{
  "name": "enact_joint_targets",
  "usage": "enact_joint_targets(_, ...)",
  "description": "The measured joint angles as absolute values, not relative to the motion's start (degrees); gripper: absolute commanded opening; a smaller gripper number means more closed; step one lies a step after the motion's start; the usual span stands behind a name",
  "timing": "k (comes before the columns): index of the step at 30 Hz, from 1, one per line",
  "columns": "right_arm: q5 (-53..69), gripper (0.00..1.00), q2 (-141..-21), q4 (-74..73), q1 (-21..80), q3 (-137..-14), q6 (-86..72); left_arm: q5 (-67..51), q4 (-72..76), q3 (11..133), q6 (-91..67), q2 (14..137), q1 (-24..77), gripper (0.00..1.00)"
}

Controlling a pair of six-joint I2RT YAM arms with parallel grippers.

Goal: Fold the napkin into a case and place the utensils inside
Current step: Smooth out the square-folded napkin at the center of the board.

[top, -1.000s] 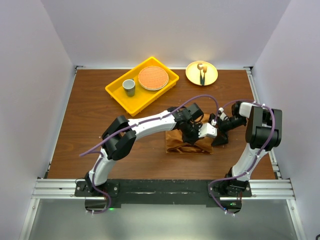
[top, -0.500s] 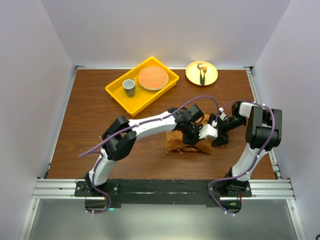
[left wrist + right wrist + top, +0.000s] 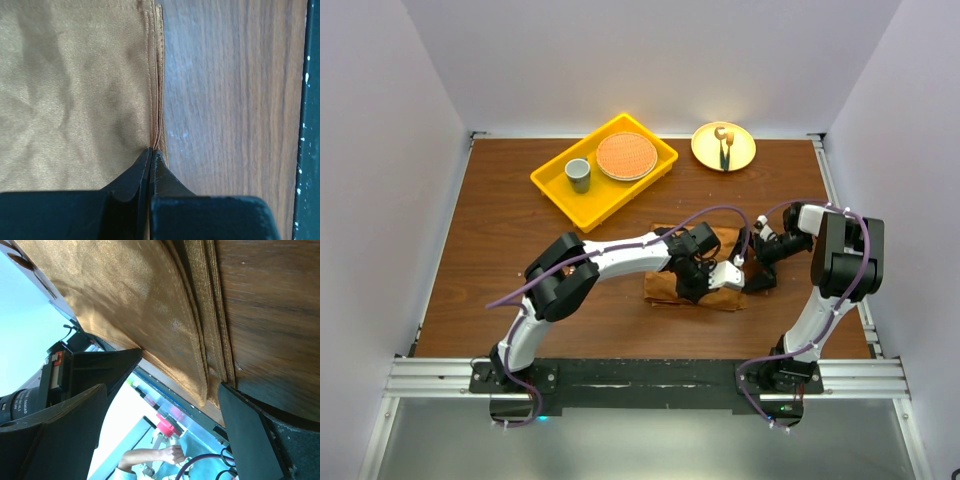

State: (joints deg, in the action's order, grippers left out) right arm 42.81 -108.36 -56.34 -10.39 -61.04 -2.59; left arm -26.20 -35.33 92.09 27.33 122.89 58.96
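The rust-brown napkin (image 3: 665,285) lies folded in layers on the table's middle right. My left gripper (image 3: 697,284) is over it. In the left wrist view its jaws (image 3: 151,152) are pressed together, pinching the napkin (image 3: 75,90) at its stacked hem. My right gripper (image 3: 753,266) is at the cloth's right end, open. Its wide-spread fingers (image 3: 252,435) straddle the layered corner of the napkin (image 3: 150,315) without touching it. The utensils (image 3: 724,146) lie on a small yellow plate (image 3: 741,156) at the back, too small to tell apart.
A yellow tray (image 3: 552,183) at the back left holds a grey cup (image 3: 578,175) and a round orange plate (image 3: 626,156). Bare wooden table (image 3: 235,100) lies right beside the napkin's hem. A black rail (image 3: 640,375) runs along the near edge.
My left gripper has moved toward the near left with the hem in it. The napkin now lies flatter and reaches further left. The right gripper has stayed put, open.
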Motion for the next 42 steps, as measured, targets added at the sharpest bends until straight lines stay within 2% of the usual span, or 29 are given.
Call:
enact_joint_targets(11, 42.8, 0.98, -108.4, -56.3, -10.4, -60.9, -2.6, -26.6, -31.4, 92.1, 24.1, 122.0, 58.9, 0.0)
enact_joint_targets(24, 42.6, 0.98, -108.4, -56.3, -10.4, -60.9, -2.9, -28.2, -25.2, 92.1, 18.7, 114.7, 56.9, 0.0)
enact_joint_targets(42, 42.6, 0.98, -108.4, -56.3, -10.4, -60.9, -3.0, -31.5, -28.3, 92.6, 20.3, 120.1, 57.5, 0.01)
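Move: The square-folded napkin lies with its middle about 7 cm ahead of the left fingers and 1 cm to their left, roughly 1 cm below; they already pinch its near edge. The right gripper's fingers stand some 11 cm to the left hand's right and 5 cm farther ahead. The yellow tray sits about 28 cm ahead and 21 cm left of the left hand. From the right hand, the napkin's middle is some 12 cm left, 2 cm ahead and 2 cm down. The napkin's near edge stays pinched in the shut left fingers, which draw it right and then mostly up, slightly forward, to about 9 cm, the wrist tilting some 15 degrees; they then sink about 4 cm, easing back, and end above and nearer the right gripper. The right hand stays put, wide open, one finger at the napkin's right edge. ##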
